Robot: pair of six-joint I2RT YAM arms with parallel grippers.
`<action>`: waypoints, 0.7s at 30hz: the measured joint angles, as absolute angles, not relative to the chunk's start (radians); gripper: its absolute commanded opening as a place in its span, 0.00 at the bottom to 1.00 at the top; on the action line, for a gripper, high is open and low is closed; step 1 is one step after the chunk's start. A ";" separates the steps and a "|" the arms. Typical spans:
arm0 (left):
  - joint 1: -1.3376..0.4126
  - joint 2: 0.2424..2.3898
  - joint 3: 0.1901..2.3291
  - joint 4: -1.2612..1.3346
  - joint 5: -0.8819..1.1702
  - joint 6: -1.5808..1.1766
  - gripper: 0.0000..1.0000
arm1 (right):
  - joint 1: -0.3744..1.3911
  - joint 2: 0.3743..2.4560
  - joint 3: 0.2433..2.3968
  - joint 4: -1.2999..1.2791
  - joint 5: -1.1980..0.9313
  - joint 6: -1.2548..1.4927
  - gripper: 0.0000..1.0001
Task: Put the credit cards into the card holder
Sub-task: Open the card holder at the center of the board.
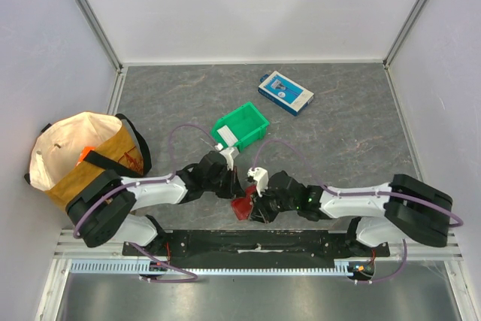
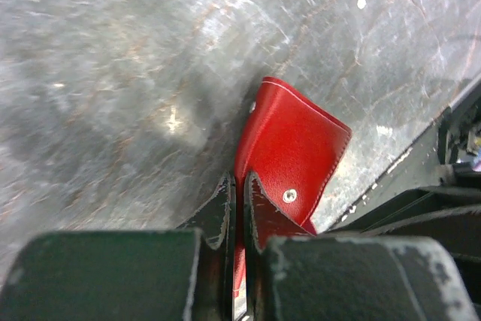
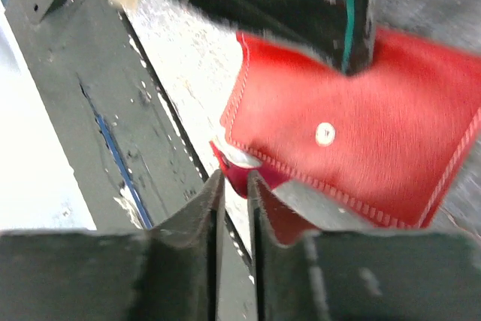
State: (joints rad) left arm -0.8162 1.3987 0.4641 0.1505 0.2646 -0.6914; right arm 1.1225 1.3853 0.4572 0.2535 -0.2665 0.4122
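Observation:
The red card holder (image 1: 242, 207) is held just off the table's near edge, between both arms. My left gripper (image 2: 239, 178) is shut on one thin edge of the card holder (image 2: 297, 144), whose snap-stud flap hangs tilted beyond the fingers. My right gripper (image 3: 235, 177) faces it from the other side, its jaws a narrow slit apart, with the card holder's (image 3: 353, 133) lower red corner right at the tips. A dark red-pink piece peeks out of that corner. In the top view, the left gripper (image 1: 234, 190) and the right gripper (image 1: 255, 207) nearly touch.
A green bin (image 1: 242, 126) with a pale flat piece inside stands just behind the arms. A blue-and-white box (image 1: 285, 92) lies further back. A tan bag (image 1: 83, 157) sits at the left. The black base rail (image 1: 255, 240) runs right below the card holder.

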 measured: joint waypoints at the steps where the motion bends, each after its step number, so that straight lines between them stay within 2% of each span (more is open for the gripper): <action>1: -0.816 1.384 0.464 0.134 0.243 -0.696 0.02 | 1.124 1.365 0.447 0.245 -0.257 0.418 0.41; 2: -0.816 1.366 0.463 0.120 0.218 -0.701 0.02 | 1.125 1.335 0.435 0.224 -0.237 0.426 0.46; 5: -0.815 1.304 0.448 0.104 0.145 -0.712 0.02 | 1.127 1.237 0.412 0.149 -0.189 0.451 0.46; 9: -0.811 1.243 0.421 0.106 0.080 -0.729 0.05 | 1.113 1.224 0.408 0.121 -0.188 0.457 0.48; 11: -0.811 1.236 0.411 0.106 0.067 -0.739 0.14 | 1.106 1.232 0.409 0.097 -0.179 0.461 0.48; 13: -0.811 1.230 0.401 0.104 0.054 -0.748 0.30 | 1.093 1.253 0.419 0.058 -0.163 0.465 0.50; 16: -0.811 1.205 0.386 0.093 0.045 -0.766 0.47 | 1.062 1.270 0.458 -0.005 -0.129 0.484 0.52; 19: -0.811 1.149 0.378 0.059 0.033 -0.782 0.59 | 1.021 1.268 0.494 -0.052 -0.078 0.500 0.59; 21: -0.811 1.105 0.378 0.036 0.028 -0.786 0.68 | 0.992 1.261 0.525 -0.082 -0.040 0.521 0.68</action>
State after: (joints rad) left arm -0.8108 1.1053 0.3782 0.0360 0.0284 -0.7860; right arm 0.9920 1.2613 0.5247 -0.0818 -0.0402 0.5213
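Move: The left fingers are shut on the left edge of the red card holder, whose middle is about 2 cm back, 2 cm right and 1 cm below them. From the right hand, at the strap on the near right side, that middle is about 4 cm ahead, 4 cm left and 2 cm below. The green bin stands some 19 cm straight ahead of the left hand, about level in height; it is roughly 26 cm ahead and 6 cm left of the right hand. Left hand backs about 5 cm left and up, releasing the card holder; right opens wider, leaving rightward, then forward. ##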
